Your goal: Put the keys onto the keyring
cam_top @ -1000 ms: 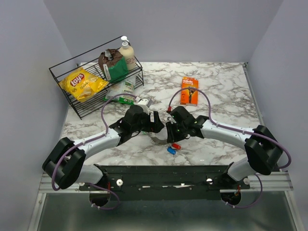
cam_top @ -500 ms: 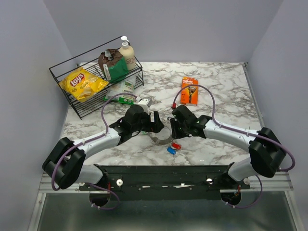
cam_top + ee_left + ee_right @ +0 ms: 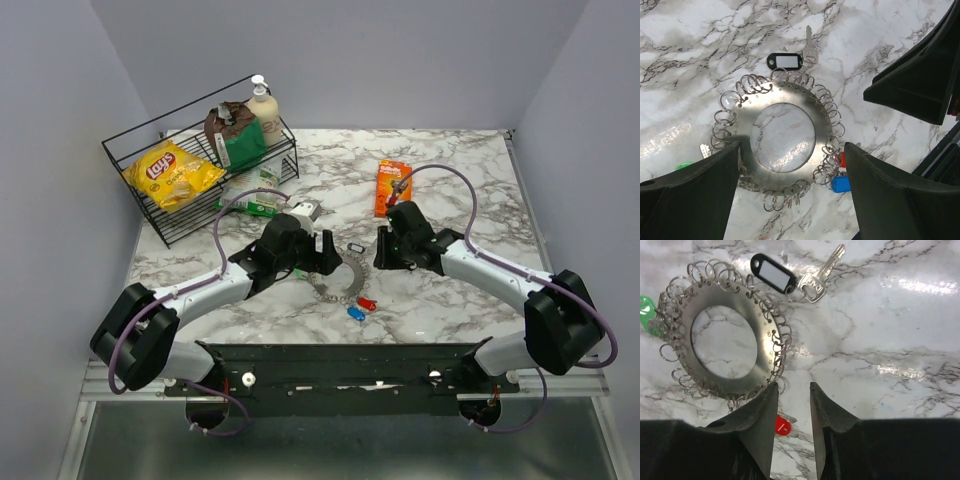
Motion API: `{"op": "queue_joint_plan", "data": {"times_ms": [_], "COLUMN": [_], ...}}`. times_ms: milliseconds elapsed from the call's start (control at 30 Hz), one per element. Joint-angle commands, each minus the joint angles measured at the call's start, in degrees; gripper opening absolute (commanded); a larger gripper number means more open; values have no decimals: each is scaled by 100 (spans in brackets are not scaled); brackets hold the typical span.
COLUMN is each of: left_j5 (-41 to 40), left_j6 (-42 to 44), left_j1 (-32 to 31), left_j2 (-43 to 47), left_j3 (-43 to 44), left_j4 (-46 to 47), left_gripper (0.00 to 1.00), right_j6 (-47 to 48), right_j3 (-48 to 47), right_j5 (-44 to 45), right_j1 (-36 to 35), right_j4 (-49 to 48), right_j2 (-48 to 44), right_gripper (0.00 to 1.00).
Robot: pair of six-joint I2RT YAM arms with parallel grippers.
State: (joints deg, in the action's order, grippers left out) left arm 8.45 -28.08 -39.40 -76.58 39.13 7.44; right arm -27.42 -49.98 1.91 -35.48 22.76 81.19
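Note:
The keyring (image 3: pixel 782 97) lies flat on the marble, a silver disc fringed with small wire rings; it also shows as the keyring (image 3: pixel 342 283) and the keyring (image 3: pixel 766 335). My left gripper (image 3: pixel 792 147) (image 3: pixel 328 262) is open, one finger on each side of the ring, not touching it. My right gripper (image 3: pixel 792 390) (image 3: pixel 382 252) hovers just right of the ring, jaws narrowly parted with nothing between them. The red key (image 3: pixel 782 426) (image 3: pixel 367 302) and blue key (image 3: pixel 840 184) (image 3: pixel 354 313) sit at the ring's near edge, and the green key (image 3: pixel 646 307) (image 3: pixel 684 165) at its left edge.
A silver key on a black tag (image 3: pixel 355 248) (image 3: pixel 785 61) lies just beyond the ring. A wire basket (image 3: pixel 130 150) at the back left holds a chips bag (image 3: pixel 172 172) and a lotion bottle (image 3: pixel 264 105). An orange razor pack (image 3: pixel 392 187) lies behind the right arm.
My right gripper has drawn back from the keyring, up and to the right, uncovering the black-tagged key. The left gripper has stayed over the ring.

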Motion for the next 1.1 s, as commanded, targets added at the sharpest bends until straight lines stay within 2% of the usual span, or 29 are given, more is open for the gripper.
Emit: {"op": "queue_joint_plan", "data": {"times_ms": [0,400,667,733,1067], "left_j5": [201,-150,-432,-475,-801], "left_j6": [144,66,-40,-66,4], "left_j1": [-6,2,11,11,90], "left_j2": [-156,-515,-1236,-1412,-1554], "left_j3": [226,551,1140,1271,1474], "left_j4": [-6,-375,-709,-735,-1166], "left_gripper": [89,89,75,68,67], "right_j6": [79,167,228,228,404], "right_j3": [14,-197,-135,-92,-73], "right_j5": [-349,-815,-868,-894,-1105], "right_j1": [103,200,209,209,217], "right_j4": [-211,-422,-422,-431,-466], "right_j2": [-16,275,213,178,345], "right_gripper": [40,40,40,40,41]}}
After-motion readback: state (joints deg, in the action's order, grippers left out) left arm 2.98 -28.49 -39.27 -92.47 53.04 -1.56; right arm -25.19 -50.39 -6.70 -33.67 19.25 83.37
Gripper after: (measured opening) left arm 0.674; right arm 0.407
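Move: From my left hand, the keyring's middle is about 10 cm below, some 2 cm back and 2 cm to the right; the black-tagged key sits about 5 cm ahead and 6 cm right, the green tag roughly level and 7 cm left. From my right hand, the keyring's middle lies about 9 cm left, 1 cm back and 5 cm down, with the black-tagged key some 6 cm ahead and 6 cm left and the red tag about 7 cm back, 3 cm left. After a slow start, I bring my left hand about 4 cm forward and nearly as far down, towards the keyring's far rim beside the black-tagged key, tilting the wrist some 10 degrees and narrowing the still-open fingers. My right hand edges about 2 cm left towards the keyring, then waits above the table with its fingers unchanged. ##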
